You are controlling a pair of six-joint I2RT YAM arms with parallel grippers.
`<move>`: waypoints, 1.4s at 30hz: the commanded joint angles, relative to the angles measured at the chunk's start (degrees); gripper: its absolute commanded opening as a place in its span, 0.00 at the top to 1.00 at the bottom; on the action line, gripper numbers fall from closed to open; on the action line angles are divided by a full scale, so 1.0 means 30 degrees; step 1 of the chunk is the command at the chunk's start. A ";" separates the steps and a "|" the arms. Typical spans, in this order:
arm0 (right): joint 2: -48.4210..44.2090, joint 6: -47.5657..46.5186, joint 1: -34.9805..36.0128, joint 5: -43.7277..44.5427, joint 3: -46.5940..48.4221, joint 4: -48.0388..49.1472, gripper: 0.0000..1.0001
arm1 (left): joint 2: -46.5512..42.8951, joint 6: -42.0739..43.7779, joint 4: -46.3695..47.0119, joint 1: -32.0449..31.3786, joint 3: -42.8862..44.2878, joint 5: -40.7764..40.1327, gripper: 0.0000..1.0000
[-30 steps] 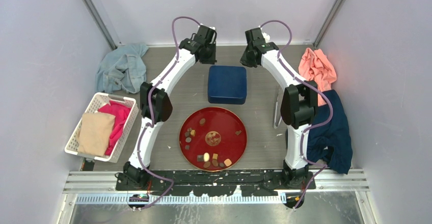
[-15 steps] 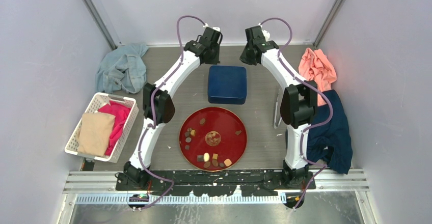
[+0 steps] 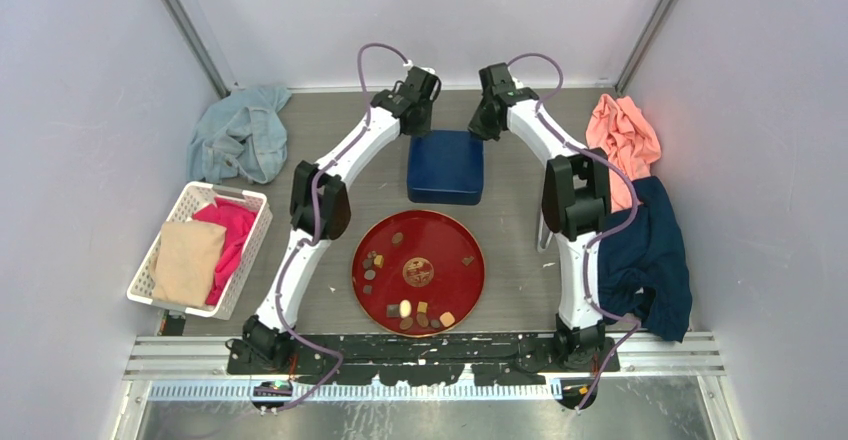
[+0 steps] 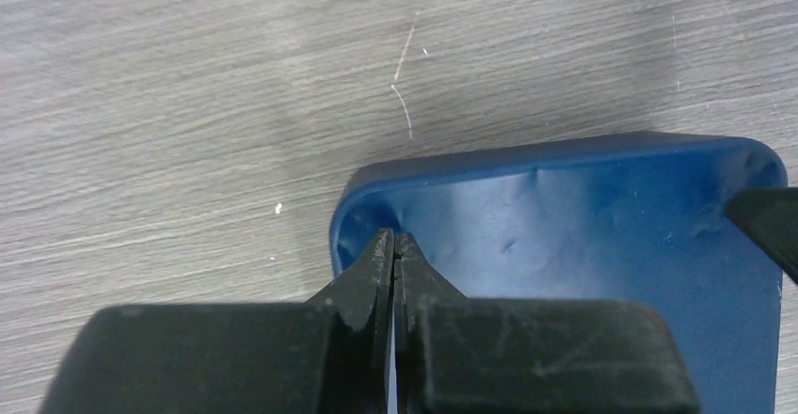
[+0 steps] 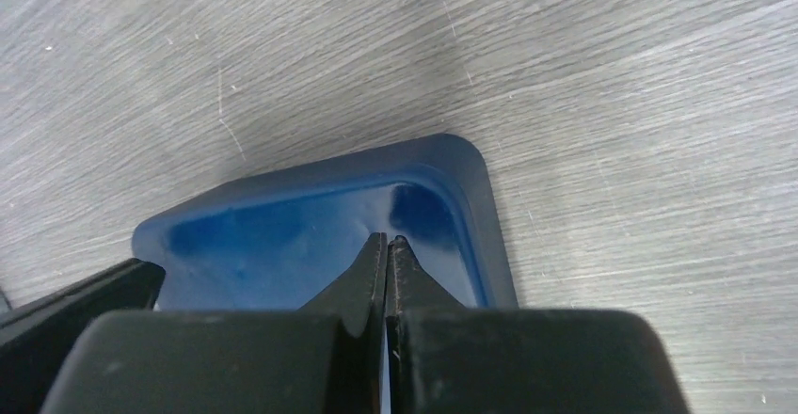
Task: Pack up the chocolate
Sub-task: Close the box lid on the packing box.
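Observation:
Several small chocolate pieces (image 3: 405, 309), dark brown, tan and cream, lie scattered on the red plate (image 3: 445, 285) around its gold emblem. Beyond the plate sits a closed blue box (image 3: 446, 165). My left gripper (image 3: 420, 125) is shut, its tips (image 4: 393, 237) over the far left corner of the box (image 4: 583, 207). My right gripper (image 3: 479, 125) is shut too, its tips (image 5: 387, 240) over the far right corner of the box (image 5: 282, 235). Neither holds anything. Whether the tips touch the lid cannot be told.
A white basket (image 3: 150, 270) with pink and tan cloth stands at the left. A light blue cloth (image 3: 240, 135) lies behind it. A salmon cloth (image 3: 622, 130) and a navy cloth (image 3: 650, 260) lie at the right. A thin pale utensil (image 3: 543, 228) rests right of the plate.
Both arms have moved down, bringing the shut grippers lower over the far corners of the blue box. The plate and chocolate have not moved.

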 commanded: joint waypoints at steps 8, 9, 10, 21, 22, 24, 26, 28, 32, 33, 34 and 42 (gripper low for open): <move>-0.3532 -0.0535 -0.0110 0.0709 0.0589 0.0556 0.99 | -0.3474 0.1294 0.0784 0.0094 0.2244 -0.1738 1.00; -0.3445 -0.0535 -0.0145 0.0781 0.0553 0.0500 0.99 | -0.3313 0.1266 0.0850 0.0101 0.2117 -0.1744 1.00; -0.3321 -0.0535 -0.0135 0.0743 0.0460 0.0446 0.99 | -0.3092 0.1160 0.0902 0.0095 0.1937 -0.1778 1.00; -0.0454 -0.0767 -0.0139 -0.0398 -0.0028 -0.1969 0.99 | 0.1133 -0.1019 -0.0087 0.0256 -0.0571 0.0823 1.00; -0.1043 -0.0791 -0.0149 -0.0298 -0.0290 -0.1650 0.99 | 0.1240 -0.1074 -0.0662 0.0242 -0.0161 0.0894 1.00; -0.2332 -0.0946 -0.0181 -0.0086 -0.0545 -0.1070 0.99 | 0.0788 -0.0798 -0.1204 0.0264 0.0592 0.0787 1.00; -0.3655 -0.1176 -0.0201 0.0141 -0.0372 -0.0965 0.99 | -0.0655 -0.0298 -0.0848 0.0291 0.0975 0.0254 1.00; -0.4597 -0.1412 -0.0208 0.0218 -0.0227 -0.1074 0.99 | -0.2019 0.0125 -0.0408 0.0370 0.1315 -0.0077 1.00; -0.6439 -0.1504 -0.0183 0.0239 -0.1385 -0.1299 0.99 | -0.4475 0.0623 0.0232 0.0445 0.1447 -0.0254 1.00; -0.6881 -0.1502 -0.0187 0.0199 -0.1943 -0.1295 0.99 | -0.4987 0.0680 0.0294 0.0445 0.1344 -0.0214 1.00; -0.7354 -0.1502 -0.0162 0.0209 -0.2540 -0.1262 0.99 | -0.5348 0.0765 0.0232 0.0460 0.1287 -0.0195 1.00; -0.7681 -0.1184 0.0621 -0.0943 -0.6768 -0.0878 0.99 | -0.5150 0.0494 0.1172 0.0447 -0.2259 0.0041 1.00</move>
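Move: The closed packing box lies right under both hands, whose shut fingertips are at its lid's far corners: its middle is about 5 cm back and 4 cm right of the left hand, about 5 cm back and 5 cm left of the right hand, and some 2 cm below each. From the right hand, the red plate's middle is roughly 26 cm back and 11 cm left, and the tongs some 14 cm back and 15 cm right, both about 4 cm lower. With fingers kept shut, both hands lift off the lid together, the left about 12 cm and the right about 7 cm, then drop straight back to lid height for another tap near the same far corners. They then leave the box for good, the left rising quickly some 18 cm with its fingers tipping outward by about 15 degrees, the right going up around 12 cm while drawing back about 8 cm towards its base. ##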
